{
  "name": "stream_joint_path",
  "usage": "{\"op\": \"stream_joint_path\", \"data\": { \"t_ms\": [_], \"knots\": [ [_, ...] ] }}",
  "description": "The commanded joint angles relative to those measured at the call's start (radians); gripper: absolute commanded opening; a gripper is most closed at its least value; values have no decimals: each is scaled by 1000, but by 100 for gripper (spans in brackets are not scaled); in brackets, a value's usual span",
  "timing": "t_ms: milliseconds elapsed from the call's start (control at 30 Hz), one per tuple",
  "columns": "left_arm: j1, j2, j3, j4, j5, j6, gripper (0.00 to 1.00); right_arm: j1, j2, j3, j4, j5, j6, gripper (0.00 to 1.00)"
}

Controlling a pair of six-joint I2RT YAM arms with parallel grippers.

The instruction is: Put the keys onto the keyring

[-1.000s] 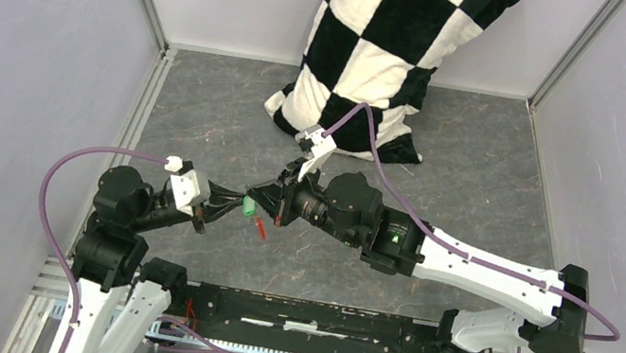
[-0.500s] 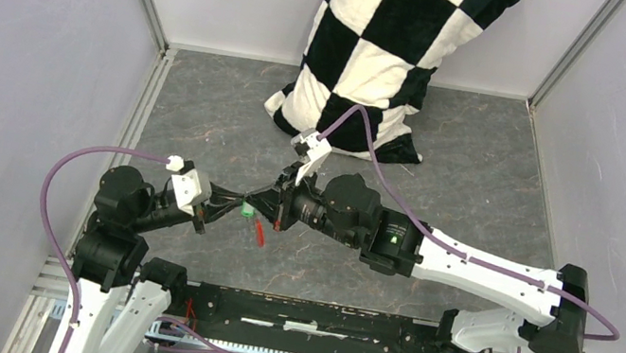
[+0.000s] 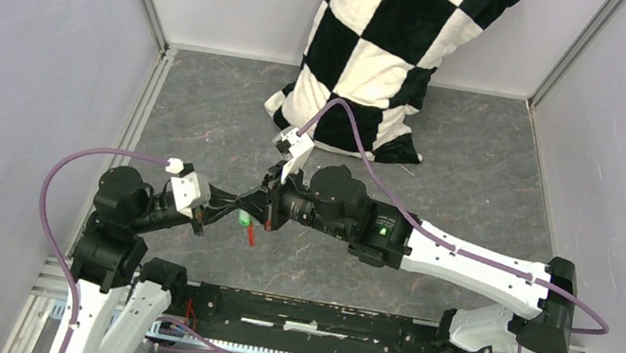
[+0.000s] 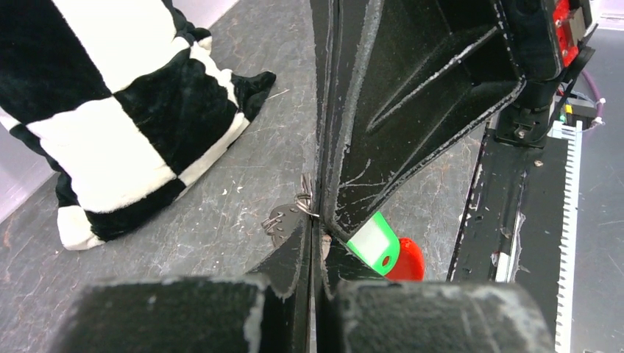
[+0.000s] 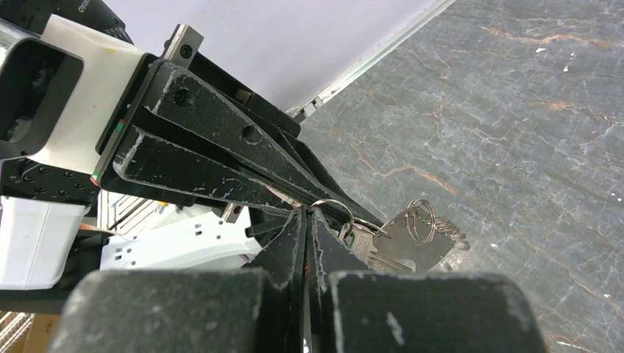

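Note:
My left gripper (image 3: pixel 236 206) and right gripper (image 3: pixel 259 208) meet tip to tip above the floor, both shut. In the left wrist view my left gripper (image 4: pixel 316 224) pinches at a thin silver wire ring (image 4: pixel 305 203) of the keyring. The green-headed key (image 4: pixel 375 243) and a red piece (image 4: pixel 408 259) hang just right of it, under the right gripper's finger (image 4: pixel 412 88). In the right wrist view my right gripper (image 5: pixel 305 217) is shut at the same ring (image 5: pixel 331 208). A metal key blade (image 5: pixel 368 248) and a second ring (image 5: pixel 422 215) hang beside it. Whether the red piece is key or fob is unclear.
A black-and-white checked pillow (image 3: pixel 389 45) leans on the back wall and shows in the left wrist view (image 4: pixel 125 110). A black rail (image 3: pixel 315 316) runs along the near edge. Side walls close in left and right. The floor is grey marbled.
My right arm has pushed left and my left gripper has stayed in place. The meeting point and the hanging green and red pieces have barely shifted. Both grippers stay shut.

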Motion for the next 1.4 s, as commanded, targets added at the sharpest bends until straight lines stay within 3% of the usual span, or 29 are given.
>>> {"op": "stream_joint_path", "data": {
  "t_ms": [0,100,333,1067,1367],
  "knots": [
    [-4,-11,44,29,156,49,2,8,10,57,15,-82,-9,0],
    [-4,-14,50,29,233,75,2,-1,0,60,-9,-124,-18,1],
    [-4,-12,61,26,318,120,2,-11,-11,94,-61,-217,-41,18],
    [-4,-4,75,78,320,91,2,-14,-19,224,-276,-257,-108,40],
    [-4,1,79,79,325,93,2,-15,-37,286,-353,-254,-161,60]
  ]
}}
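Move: The keyring sits in the left hand's closed fingertips. From the right hand's shut tips, its middle is about 1 cm left, 1 cm back and 1 cm down. From the left hand, the keyring is about 1 cm back, 1 cm right and 1 cm down. Green key: some 3 cm back, 2 cm right and 3 cm below the left hand. Red handle of the metal plate: roughly 6 cm back, 4 cm right, 6 cm below. Back towards the bases and upwards, both hands travel together, about 5 cm back and 3 cm up, drifting slightly right. The left fingers keep their pinch on the keyring while that hand turns clockwise some 15 degrees. The right hand turns about as far counter-clockwise and spreads its fingers past half open, letting go of the keyring and staying close around it. ##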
